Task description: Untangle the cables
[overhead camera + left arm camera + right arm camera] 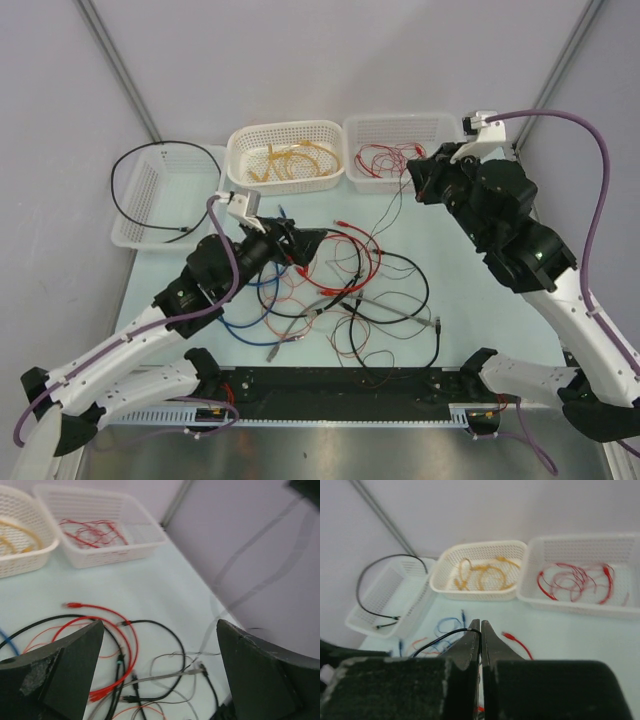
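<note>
The tangled cables (pixel 340 290) lie in a pile mid-table: red, blue, black, grey and thin orange loops. My left gripper (pixel 308 246) hovers over the pile's left part, open and holding nothing. In the left wrist view its gripper (pixel 160 667) spans a red cable (pixel 131 642), a black loop (pixel 176 642) and a grey cable (pixel 167 676) on the table below. My right gripper (pixel 413 184) is raised near the right basket, shut on a thin black wire (pixel 388 212) that trails down to the pile. The right wrist view shows this wire (pixel 440 639) entering the closed tips of the gripper (pixel 480 628).
Three white baskets stand along the back: the left one (pixel 135 215) holds a black cable, the middle one (pixel 240 170) orange-yellow cables, the right one (pixel 352 175) thin red wires. A black rail (pixel 340 385) runs along the near edge. Walls close in on both sides.
</note>
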You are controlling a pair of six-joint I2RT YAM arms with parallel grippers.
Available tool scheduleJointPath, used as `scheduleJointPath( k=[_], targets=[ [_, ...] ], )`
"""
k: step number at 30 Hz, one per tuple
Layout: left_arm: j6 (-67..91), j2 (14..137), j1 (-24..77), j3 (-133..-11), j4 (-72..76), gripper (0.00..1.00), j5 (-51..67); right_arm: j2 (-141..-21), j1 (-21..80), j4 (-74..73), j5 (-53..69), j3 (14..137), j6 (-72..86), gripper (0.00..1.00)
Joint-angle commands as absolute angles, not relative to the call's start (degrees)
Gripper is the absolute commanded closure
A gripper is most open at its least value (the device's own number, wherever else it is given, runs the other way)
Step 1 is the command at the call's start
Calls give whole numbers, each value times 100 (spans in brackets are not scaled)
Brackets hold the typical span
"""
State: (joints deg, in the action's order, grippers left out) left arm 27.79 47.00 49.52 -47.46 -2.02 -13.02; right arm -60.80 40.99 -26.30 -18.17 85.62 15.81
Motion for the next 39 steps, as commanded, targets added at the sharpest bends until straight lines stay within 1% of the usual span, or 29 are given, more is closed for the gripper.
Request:
scheduleJointPath(
  k=[1, 6, 11, 14, 17, 20, 26, 32, 39],
  targets=[
    [2672, 4579, 4948, -4860, 641, 1, 217, -6152, 3306, -3006, -1216, 8254, 1986, 100],
    [2575, 4570, 4948, -4755, 905, 1, 518, -6003, 3199, -2734, -722, 8068, 2170, 100],
    [2566, 5044, 5036, -4957, 923, 0, 1002, -5880, 3208, -2672, -282, 8077, 2548, 100],
    [2190, 5299, 5448, -5071, 958, 0, 539, -5836, 3217, -2750, -62, 8095, 2776, 100],
    [1575, 5388, 5932, -4993, 1491, 0, 151, -5766, 3234, -2847, 202, 8112, 2891, 100],
    [1345, 5362, 6134, -4720, 2334, 0, 167, -5669, 3383, -2909, 159, 8121, 2918, 100],
    [1345, 5467, 6170, -4623, 3110, 0, 281, -5625, 3911, -3050, -157, 8112, 2927, 100],
    [1020, 5800, 6170, -4877, 3270, 0, 378, -5616, 4551, -3085, -360, 8121, 3023, 100],
    [993, 6292, 6170, -5106, 3454, 0, 826, -5625, 4983, -3138, -492, 8112, 3094, 100]
  ],
)
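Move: The right hand already pinches the thin black cable about 17 cm right of the open left gripper, 5 cm ahead and 12 cm higher, its length hanging towards the table. From the right hand the left gripper is 17 cm left, 5 cm back and 12 cm lower. The red cable lies 6 cm right of the left hand, 3 cm ahead and 30 cm down; the red cables' bin is 24 cm ahead of the right hand, 4 cm right and 38 cm down. Open left gripper swings about 13 cm right and back towards the cable; right, still pinching it, draws back-left. ##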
